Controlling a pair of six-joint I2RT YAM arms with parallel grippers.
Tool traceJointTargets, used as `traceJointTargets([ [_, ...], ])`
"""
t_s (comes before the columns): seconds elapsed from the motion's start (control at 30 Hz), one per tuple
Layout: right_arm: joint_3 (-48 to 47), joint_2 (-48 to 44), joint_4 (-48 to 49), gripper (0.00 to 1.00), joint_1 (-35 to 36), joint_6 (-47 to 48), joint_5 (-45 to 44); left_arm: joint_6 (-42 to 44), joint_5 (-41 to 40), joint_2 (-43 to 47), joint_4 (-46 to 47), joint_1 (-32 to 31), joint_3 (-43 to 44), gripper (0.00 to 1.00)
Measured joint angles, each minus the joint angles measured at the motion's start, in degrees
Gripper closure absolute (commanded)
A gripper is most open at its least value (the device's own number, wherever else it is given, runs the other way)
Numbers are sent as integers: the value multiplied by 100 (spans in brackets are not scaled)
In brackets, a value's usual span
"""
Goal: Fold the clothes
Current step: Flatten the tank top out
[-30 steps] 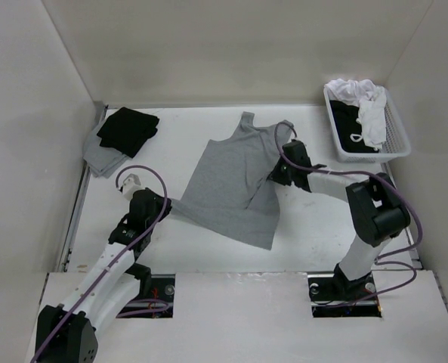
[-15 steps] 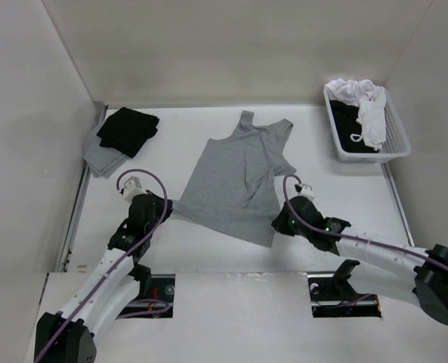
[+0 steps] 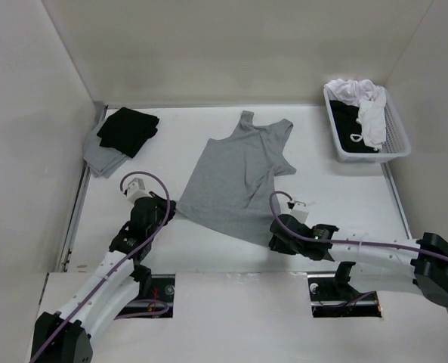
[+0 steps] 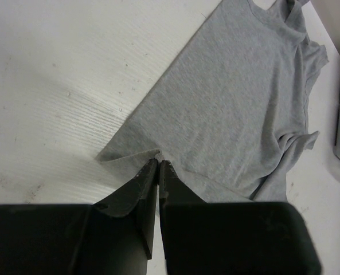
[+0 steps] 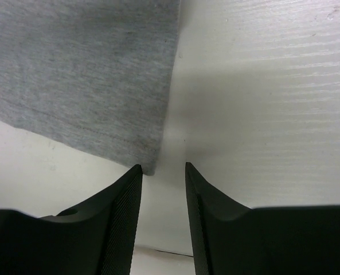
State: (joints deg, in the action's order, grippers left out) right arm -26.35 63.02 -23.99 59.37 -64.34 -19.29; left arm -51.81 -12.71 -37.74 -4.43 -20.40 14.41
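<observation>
The grey tank top (image 3: pixel 235 178) lies spread flat mid-table, straps toward the far wall and slightly creased on its right side. My left gripper (image 3: pixel 169 206) is at its lower left corner. In the left wrist view the gripper (image 4: pixel 158 162) is shut on that corner of the tank top (image 4: pixel 238 97), pinching a small fold of hem. My right gripper (image 3: pixel 273 240) lies low at the lower right corner. In the right wrist view the gripper (image 5: pixel 163 167) stands open, and the corner of the tank top (image 5: pixel 78 74) ends just beside its left finger, not between the pads.
A white plastic basket (image 3: pixel 396 144) with white and black garments stands at the back right. A folded black garment (image 3: pixel 128 128) lies on a grey folded pile (image 3: pixel 99 160) at the back left. White walls enclose the table on three sides.
My right arm has swung from the tank top's right armhole down to its lower right corner, and its gripper has gone from shut to open. The left gripper has kept its hold.
</observation>
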Motion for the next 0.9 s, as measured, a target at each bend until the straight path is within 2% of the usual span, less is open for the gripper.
traceJointTargets([
  [0.23,-39,125,52,70,0,-17,-13,-2,11,52,2,-33,-52,99],
  [0.5,-227,476,186,72,0,7,20,-4,11,59,2,-37,-52,99],
  [0.7,-262,579,223,96,0,26,24,-4,11,63,2,-37,-52,99],
  [0.8,-262,514,197,99,0,15,11,-2,13,96,0,-35,-52,100],
  [0.9,-275,76,31,100,0,35,-122,2,13,223,-44,-24,-39,100],
])
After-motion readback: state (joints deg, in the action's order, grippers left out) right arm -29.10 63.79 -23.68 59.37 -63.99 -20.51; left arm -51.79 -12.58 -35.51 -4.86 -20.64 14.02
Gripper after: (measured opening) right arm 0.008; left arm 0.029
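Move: The tank top's near right hem corner lies almost between the right hand's open fingers, about 1 cm ahead, 1 cm left and 1 cm below. The bunched crease is some 17 cm ahead and 4 cm left; the pointed side flap is about 23 cm ahead and 3 cm right. From the left hand, still pinching the hem's other end, that right corner lies roughly 10 cm back, 27 cm right and 6 cm lower. The right hand slides about 1 cm left, shuts its fingers on the hem corner, then rises about 2 cm. ##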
